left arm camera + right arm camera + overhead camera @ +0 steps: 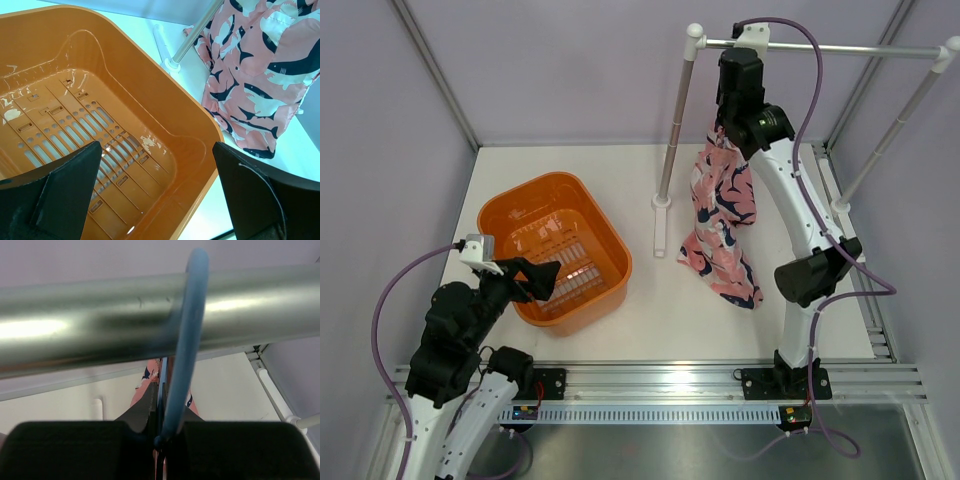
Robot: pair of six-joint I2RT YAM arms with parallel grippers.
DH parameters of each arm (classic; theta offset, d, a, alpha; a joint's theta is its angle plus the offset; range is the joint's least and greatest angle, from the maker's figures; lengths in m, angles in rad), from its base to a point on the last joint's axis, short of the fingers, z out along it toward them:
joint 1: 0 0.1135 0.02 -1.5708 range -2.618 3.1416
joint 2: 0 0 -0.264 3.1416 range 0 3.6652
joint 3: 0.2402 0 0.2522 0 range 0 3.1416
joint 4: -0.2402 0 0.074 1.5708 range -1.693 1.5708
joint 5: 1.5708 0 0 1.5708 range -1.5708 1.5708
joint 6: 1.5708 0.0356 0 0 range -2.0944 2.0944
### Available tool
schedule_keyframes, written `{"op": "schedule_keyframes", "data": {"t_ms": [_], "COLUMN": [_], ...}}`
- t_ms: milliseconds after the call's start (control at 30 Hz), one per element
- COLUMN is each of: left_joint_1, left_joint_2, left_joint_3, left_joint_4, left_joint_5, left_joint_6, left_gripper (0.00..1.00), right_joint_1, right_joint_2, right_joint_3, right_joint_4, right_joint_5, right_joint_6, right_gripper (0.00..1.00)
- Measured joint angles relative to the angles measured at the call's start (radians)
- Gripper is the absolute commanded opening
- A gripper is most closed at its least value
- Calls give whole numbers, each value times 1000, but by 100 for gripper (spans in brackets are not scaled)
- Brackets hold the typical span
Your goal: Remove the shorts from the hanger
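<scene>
The pink shorts (725, 215) with a navy and white print hang from the silver rail (860, 47) at the back right, their lower end reaching down to the table. The light-blue hanger (187, 330) hooks over the rail (100, 325). My right gripper (723, 128) is just under the rail and shut on the hanger's wire below the hook (167, 412). A strip of the shorts (150, 372) shows beyond the fingers. My left gripper (542, 280) hovers open over the near side of the orange basket (610, 235), holding nothing (157, 195). The shorts (255, 75) show to its upper right.
The orange basket (165, 80) holds nothing. The rail's left post (672, 130) stands between basket and shorts, its foot on the table. A second post (890, 130) slants at the right. Purple walls close in the back and sides.
</scene>
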Motion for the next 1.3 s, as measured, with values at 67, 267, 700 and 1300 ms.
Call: {"op": "schedule_keyframes", "data": {"t_ms": [67, 267, 700, 1300], "left_joint_1": [0, 0, -1, -4], "left_joint_2": [0, 0, -2, 18], "left_joint_3": [0, 0, 0, -20], "left_joint_4": [0, 0, 0, 52], "left_joint_5": [0, 0, 0, 153], "left_joint_6": [0, 0, 0, 41], "left_gripper": [99, 99, 99, 95], "right_joint_1": [0, 0, 0, 137], "right_joint_2": [-14, -72, -282, -930], "right_joint_3": [-15, -24, -143, -715], "right_joint_4": [1, -2, -70, -294], "right_joint_5": [-2, -18, -102, -470], "right_joint_6": [-2, -1, 94, 309], "right_gripper": [0, 0, 0, 0]}}
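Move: The right hand already pinches the hanger's neck, its hook over the rail some 4 cm straight above. The clear space it goes to lies about 27 cm back, 1 cm left and level; from the left hand that is roughly 8 cm ahead, 36 cm right and 15 cm up. The shorts hang about 25 cm below the right hand, 5 cm back and 2 cm left; the left post's top is level with the rail, 10 cm left. The right hand draws the pinched hanger back off the rail some 27 cm, rising 6 and sinking again. ##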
